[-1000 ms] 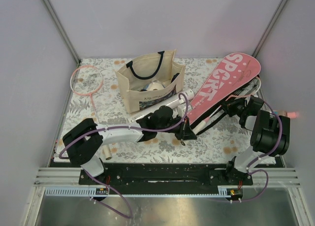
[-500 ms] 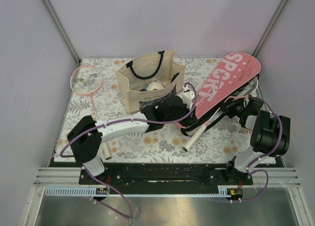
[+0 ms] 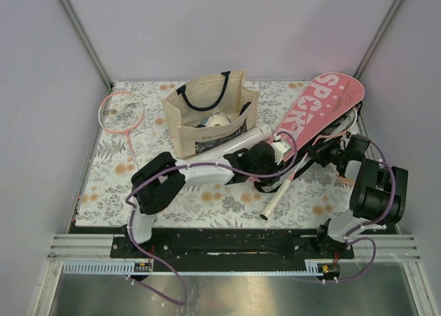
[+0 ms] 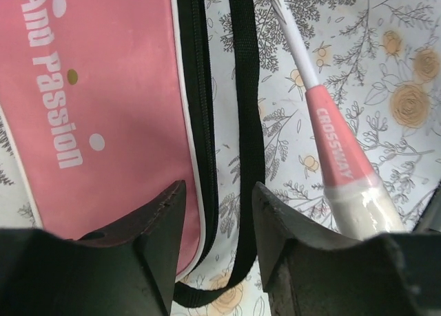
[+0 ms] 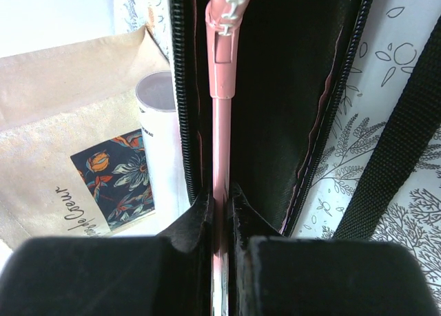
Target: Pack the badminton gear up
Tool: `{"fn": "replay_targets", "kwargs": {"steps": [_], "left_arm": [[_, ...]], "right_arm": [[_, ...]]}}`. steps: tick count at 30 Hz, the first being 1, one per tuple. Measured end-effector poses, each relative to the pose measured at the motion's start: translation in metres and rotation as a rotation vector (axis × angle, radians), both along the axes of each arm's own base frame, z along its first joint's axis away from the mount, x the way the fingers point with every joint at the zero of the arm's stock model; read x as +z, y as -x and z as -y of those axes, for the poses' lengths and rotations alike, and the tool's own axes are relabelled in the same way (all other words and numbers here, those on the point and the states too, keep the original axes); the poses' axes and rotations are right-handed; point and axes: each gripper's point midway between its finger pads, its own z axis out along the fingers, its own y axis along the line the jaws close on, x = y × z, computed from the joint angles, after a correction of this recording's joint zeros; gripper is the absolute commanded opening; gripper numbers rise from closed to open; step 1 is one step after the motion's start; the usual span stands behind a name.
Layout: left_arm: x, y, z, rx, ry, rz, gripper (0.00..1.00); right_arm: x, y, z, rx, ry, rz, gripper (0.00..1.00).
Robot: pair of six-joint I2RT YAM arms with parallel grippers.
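Observation:
The pink "SPORT" cover (image 3: pixel 317 113) lies at the back right, its zip open. One pink-framed racket is partly inside it, with strings showing at its right edge (image 3: pixel 351 118) and the white handle (image 3: pixel 275 192) sticking out toward me. My right gripper (image 3: pixel 322 151) is shut on the racket's thin pink shaft, above the black lining (image 5: pixel 275 89). My left gripper (image 4: pixel 217 192) hovers open over the cover's narrow end (image 4: pixel 89 89) and black strap (image 4: pixel 248 89), holding nothing. The racket's pink cone (image 4: pixel 337 151) lies just to its right. A second racket (image 3: pixel 120 113) lies far left. The white tube (image 3: pixel 238 142) leans by the tote.
The beige tote bag (image 3: pixel 207 116) with black handles stands at the back centre, with a white object inside it. The tube's end (image 5: pixel 162 137) and the tote's printed panel (image 5: pixel 62 158) sit just left of the cover's opening. Frame posts and walls close in the flowered table.
My left gripper has opened, leaving the racket handle in the air, held up by the right gripper, and has moved back, to the cover's narrow end. The right gripper has kept its grip.

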Motion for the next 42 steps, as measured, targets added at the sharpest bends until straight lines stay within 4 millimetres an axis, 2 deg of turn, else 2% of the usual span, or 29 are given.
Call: {"fn": "replay_targets", "kwargs": {"steps": [4, 14, 15, 16, 19, 20, 21, 25, 29, 33, 38, 42], "left_arm": [[-0.01, -0.007, 0.006, 0.017, -0.027, 0.027, 0.49], [-0.014, -0.029, 0.004, 0.084, -0.062, 0.114, 0.49], [-0.013, -0.03, 0.004, 0.089, -0.062, 0.121, 0.47], [-0.013, -0.032, 0.004, 0.093, -0.062, 0.128, 0.39], [-0.011, -0.033, 0.005, 0.094, -0.057, 0.14, 0.08], [-0.011, -0.032, 0.006, 0.09, -0.056, 0.141, 0.02], [-0.011, -0.031, 0.006, 0.087, -0.055, 0.142, 0.0], [-0.012, -0.027, 0.007, 0.082, -0.042, 0.131, 0.0], [-0.013, -0.014, -0.003, 0.063, -0.029, 0.101, 0.0], [0.005, -0.003, -0.005, 0.029, 0.012, 0.078, 0.0], [0.036, 0.008, 0.0, -0.017, 0.088, 0.066, 0.0], [0.049, 0.016, 0.001, -0.043, 0.123, 0.05, 0.0]], "right_arm": [[0.0, 0.0, -0.001, 0.003, -0.002, 0.001, 0.0], [0.008, 0.002, -0.002, 0.014, -0.005, 0.019, 0.0], [0.008, 0.002, -0.002, 0.013, -0.005, 0.019, 0.0], [0.008, 0.002, -0.002, 0.013, -0.006, 0.019, 0.0], [0.008, 0.002, -0.003, 0.013, -0.009, 0.018, 0.0], [0.008, 0.003, -0.003, 0.016, -0.011, 0.018, 0.0], [0.009, 0.003, -0.004, 0.017, -0.014, 0.019, 0.0], [0.011, 0.004, -0.007, 0.029, -0.032, 0.031, 0.0], [0.007, 0.01, -0.013, 0.04, -0.074, 0.035, 0.0], [0.0, 0.019, -0.019, 0.05, -0.111, 0.024, 0.0], [0.003, 0.018, -0.02, 0.054, -0.12, 0.033, 0.0], [0.004, 0.016, -0.019, 0.042, -0.123, 0.035, 0.0]]}}
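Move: Ahead of the left hand by about 3 cm, and 1 cm lower, runs the loose zip edge of the racket bag, already between its open fingers. The racket handle lies some 8 cm back from that hand, and the white tube about 9 cm ahead and 18 cm to its left. The right hand still holds the racket shaft; from it the bag's middle is about 9 cm ahead and 1 cm left, the racket head 9 cm ahead and 11 cm right. Sliding about 3 cm forward and slightly down, the left hand straddles the bag's zip edge, shuts its fingers on it, then draws it back about 5 cm and, late on, up some 6 cm. The right hand keeps its pinch on the racket shaft, staying nearly in place, then shifts roughly 2 cm back and 2 cm left with a slight roll. ##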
